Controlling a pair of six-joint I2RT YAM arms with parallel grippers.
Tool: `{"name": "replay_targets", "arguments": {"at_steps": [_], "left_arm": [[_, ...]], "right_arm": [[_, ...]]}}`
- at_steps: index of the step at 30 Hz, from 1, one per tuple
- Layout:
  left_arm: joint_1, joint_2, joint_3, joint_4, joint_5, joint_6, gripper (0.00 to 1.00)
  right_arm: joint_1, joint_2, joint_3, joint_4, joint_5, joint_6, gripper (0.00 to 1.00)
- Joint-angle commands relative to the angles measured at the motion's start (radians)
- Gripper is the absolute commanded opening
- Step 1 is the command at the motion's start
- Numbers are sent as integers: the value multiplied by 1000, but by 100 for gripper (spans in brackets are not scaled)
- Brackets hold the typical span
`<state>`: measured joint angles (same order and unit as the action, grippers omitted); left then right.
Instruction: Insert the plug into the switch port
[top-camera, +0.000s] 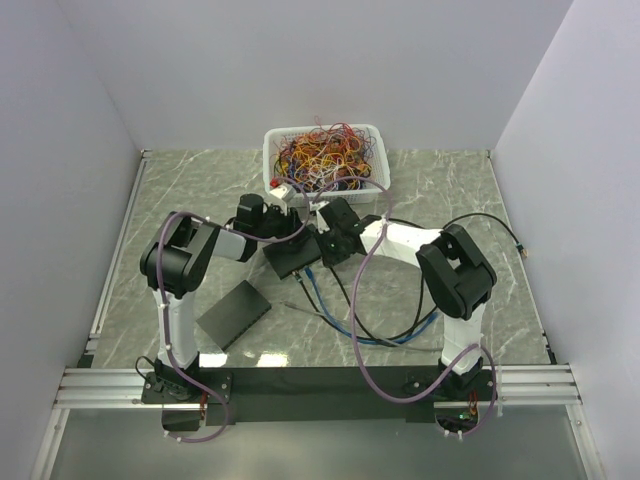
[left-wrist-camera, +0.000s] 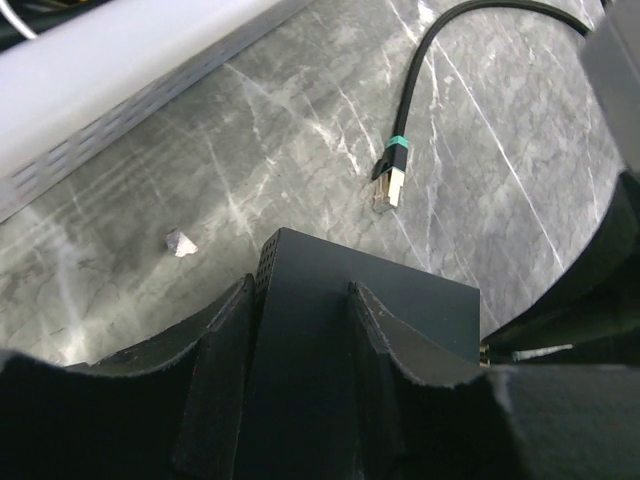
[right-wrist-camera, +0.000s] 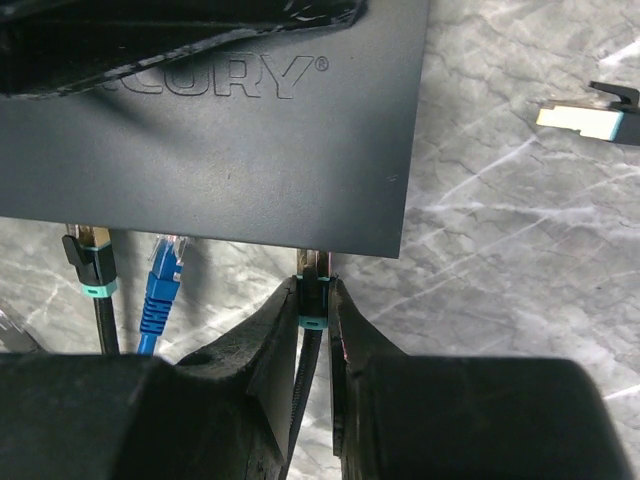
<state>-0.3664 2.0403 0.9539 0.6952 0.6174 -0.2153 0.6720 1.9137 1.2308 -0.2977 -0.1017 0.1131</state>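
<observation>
The black switch (right-wrist-camera: 220, 130) is tilted up off the marble table, seen mid-table in the top view (top-camera: 290, 256). My left gripper (left-wrist-camera: 300, 292) is part open across the switch's body (left-wrist-camera: 400, 300), one finger on each side. My right gripper (right-wrist-camera: 313, 290) is shut on a black plug with a teal band (right-wrist-camera: 313, 312). The plug's metal tip meets the switch's front edge. The ports are hidden under that edge, so I cannot tell how far it is in. In the top view the two grippers (top-camera: 275, 232) (top-camera: 320, 255) meet at the switch.
A loose black plug (right-wrist-camera: 90, 262) and a blue plug (right-wrist-camera: 165, 270) lie by the same edge. Another teal-banded plug (left-wrist-camera: 390, 180) rests beyond the switch. A white basket (top-camera: 270, 165) of tangled cables stands behind. A second black box (top-camera: 235, 312) lies front left. Cables loop at front right.
</observation>
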Motion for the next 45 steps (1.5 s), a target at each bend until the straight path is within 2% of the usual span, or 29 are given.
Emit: {"name": "replay_targets", "arguments": {"at_steps": [1,8,14,18,23,28,31,32,33,35,36,39,45], "left_arm": [[-83,32,-7,-85,203,11,45],[-124,12,-60,-74,254,19,44],[-255,12,-80,-146,203,33,47],[-318,31,-133,-70,212,-32,48],[-350,47,-202,16,232,-111,48],[-384,80,-193,-25,214,-119,49],[-376,93,-184,-29,112,-136,49],[-361,93,-182,-34,87,-151,49],[-350,96,-176,-40,71,-159,49],[-309,97,-181,-25,23,-191,50],[-295,97,-182,-23,6,-200,50],[-241,86,-176,-36,-129,-248,49],[-206,54,-153,-86,-245,-277,49]], "right_arm": [[-29,-30,56,198,8,-23,0],[-32,-45,-3,296,49,16,0],[-32,-134,-123,534,152,16,0],[-32,-169,-166,669,186,25,0],[-32,-140,-162,703,195,45,0],[-32,-107,-139,687,143,45,0],[-29,-96,-106,622,158,45,1],[-29,-97,-108,608,172,45,5],[-29,-110,-116,588,183,43,18],[-29,-125,-143,568,232,43,32],[-31,-142,-154,549,246,52,44],[-29,-182,-189,520,275,74,53],[6,-310,-241,399,309,118,60]]}}
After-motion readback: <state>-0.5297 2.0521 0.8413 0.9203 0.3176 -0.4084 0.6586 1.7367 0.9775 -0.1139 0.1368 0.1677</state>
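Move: In the right fingers is a black plug, already up against the end port of the held switch; that port lies about 1 cm ahead and 1 cm left of the right hand. Of the other plugs along that edge, the blue sits roughly 5 cm left and 2 cm back, the second black 8 cm left and 3 cm back. A loose plug lies about 7 cm ahead and 5 cm right. From the left hand, gripping the switch, the port is some 6 cm back and 6 cm right. Holding plug and switch together, both hands shift right about 4 cm, the left also drawing back some 3 cm and the right 1 cm. After a pause the right fingers open and let go of the plug, edging another 1.5 cm right and slightly forward. The left keeps its grip, easing forward about 1 cm as it turns the switch counter-clockwise. ##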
